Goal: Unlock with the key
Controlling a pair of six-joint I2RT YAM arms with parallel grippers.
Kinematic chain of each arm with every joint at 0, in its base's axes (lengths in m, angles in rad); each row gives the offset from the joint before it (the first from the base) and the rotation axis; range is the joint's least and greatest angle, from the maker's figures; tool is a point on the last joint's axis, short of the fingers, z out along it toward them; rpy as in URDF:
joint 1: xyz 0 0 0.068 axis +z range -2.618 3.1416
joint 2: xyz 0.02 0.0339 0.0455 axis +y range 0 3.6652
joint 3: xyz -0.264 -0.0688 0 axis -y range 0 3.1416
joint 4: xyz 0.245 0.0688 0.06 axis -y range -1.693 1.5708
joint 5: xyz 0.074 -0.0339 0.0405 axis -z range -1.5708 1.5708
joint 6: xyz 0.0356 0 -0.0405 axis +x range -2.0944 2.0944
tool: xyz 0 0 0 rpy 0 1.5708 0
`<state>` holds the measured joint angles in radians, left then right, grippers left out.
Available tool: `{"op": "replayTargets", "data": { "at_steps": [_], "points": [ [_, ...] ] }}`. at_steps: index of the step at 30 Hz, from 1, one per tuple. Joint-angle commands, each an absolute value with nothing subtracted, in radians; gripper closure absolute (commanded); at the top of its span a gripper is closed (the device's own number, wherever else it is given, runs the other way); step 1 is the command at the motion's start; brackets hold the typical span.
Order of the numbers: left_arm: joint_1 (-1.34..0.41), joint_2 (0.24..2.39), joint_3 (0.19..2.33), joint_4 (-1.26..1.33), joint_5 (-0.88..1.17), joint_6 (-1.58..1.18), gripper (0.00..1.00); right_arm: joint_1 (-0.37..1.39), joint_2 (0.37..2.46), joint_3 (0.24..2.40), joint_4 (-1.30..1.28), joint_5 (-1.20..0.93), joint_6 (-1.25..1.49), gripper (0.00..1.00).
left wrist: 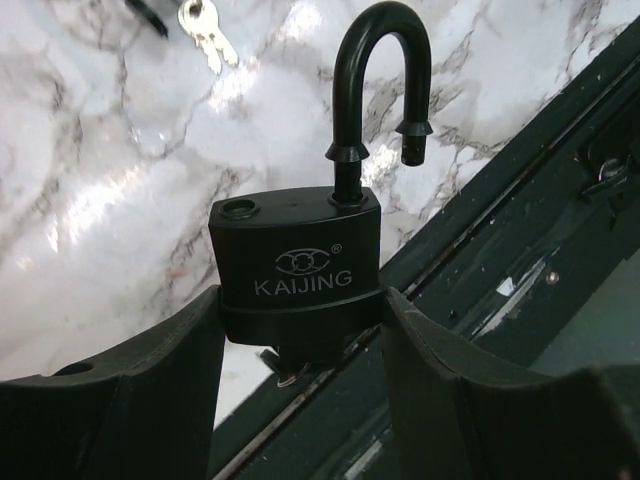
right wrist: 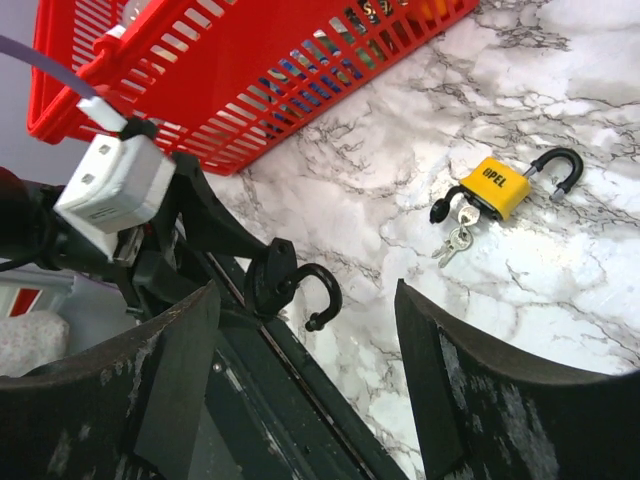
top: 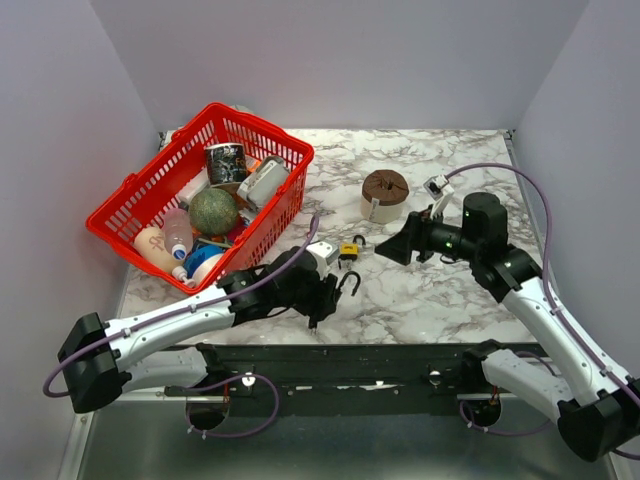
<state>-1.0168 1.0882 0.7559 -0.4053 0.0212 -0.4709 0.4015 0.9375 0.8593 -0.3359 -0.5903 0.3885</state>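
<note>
My left gripper [top: 327, 293] [left wrist: 300, 300] is shut on the body of a black padlock [left wrist: 298, 262] [right wrist: 270, 280] [top: 347, 285]. Its shackle [left wrist: 380, 90] stands open and lifted out of one hole. A small dark piece with a silvery tip, the key [left wrist: 287, 372], sticks out under the padlock's body and is mostly hidden. My right gripper [top: 396, 248] [right wrist: 305, 290] hangs open a little to the right of the padlock, with nothing between its fingers.
A yellow padlock [top: 350, 250] [right wrist: 495, 187] with an open shackle and its own silvery keys [right wrist: 455, 240] [left wrist: 205, 30] lies on the marble beyond. A red basket [top: 130, 195] full of items stands back left. A brown tape roll [top: 384, 195] stands mid-back. A dark rail [top: 330, 365] runs along the near edge.
</note>
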Motion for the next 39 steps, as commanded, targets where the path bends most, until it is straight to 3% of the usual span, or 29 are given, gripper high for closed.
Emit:
{"op": "replayTargets", "data": {
  "at_steps": [1,23,39],
  "points": [
    [-1.022,1.054,0.736,-0.393,0.04,-0.664,1.0,0.39,0.899,0.808,-0.305,-0.561,0.391,0.21],
    [-0.755,1.362,0.733,-0.302,0.011,-0.75,1.0,0.37,0.779,0.753,-0.307,-0.597,0.379,0.21],
    [-0.684,1.64,0.954,-0.377,-0.15,-0.709,1.0,0.37,0.626,0.792,-0.419,-0.46,0.319,0.21]
  ]
}}
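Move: Ahead of the left hand, which holds the opened black padlock, the bare spot it is taken to lies about 10 cm forward, 4 cm left and 12 cm down. The yellow padlock lies some 15 cm forward, 4 cm right and 12 cm down; the red basket's middle is about 23 cm forward, 28 cm left and 5 cm down. From the empty right hand, that spot is some 2 cm forward, 17 cm left and 24 cm below. Carrying the black padlock in from the table's near edge, the left hand sinks about 10 cm while swinging forward some 10 cm and a little left, then skims forward low over the marble to the near-left side of the yellow padlock. Its wrist turns some 30 degrees counter-clockwise and the fingers tip further down, keeping their grip. The open, empty right hand backs off a few centimetres to the right and back, ending slightly higher. ##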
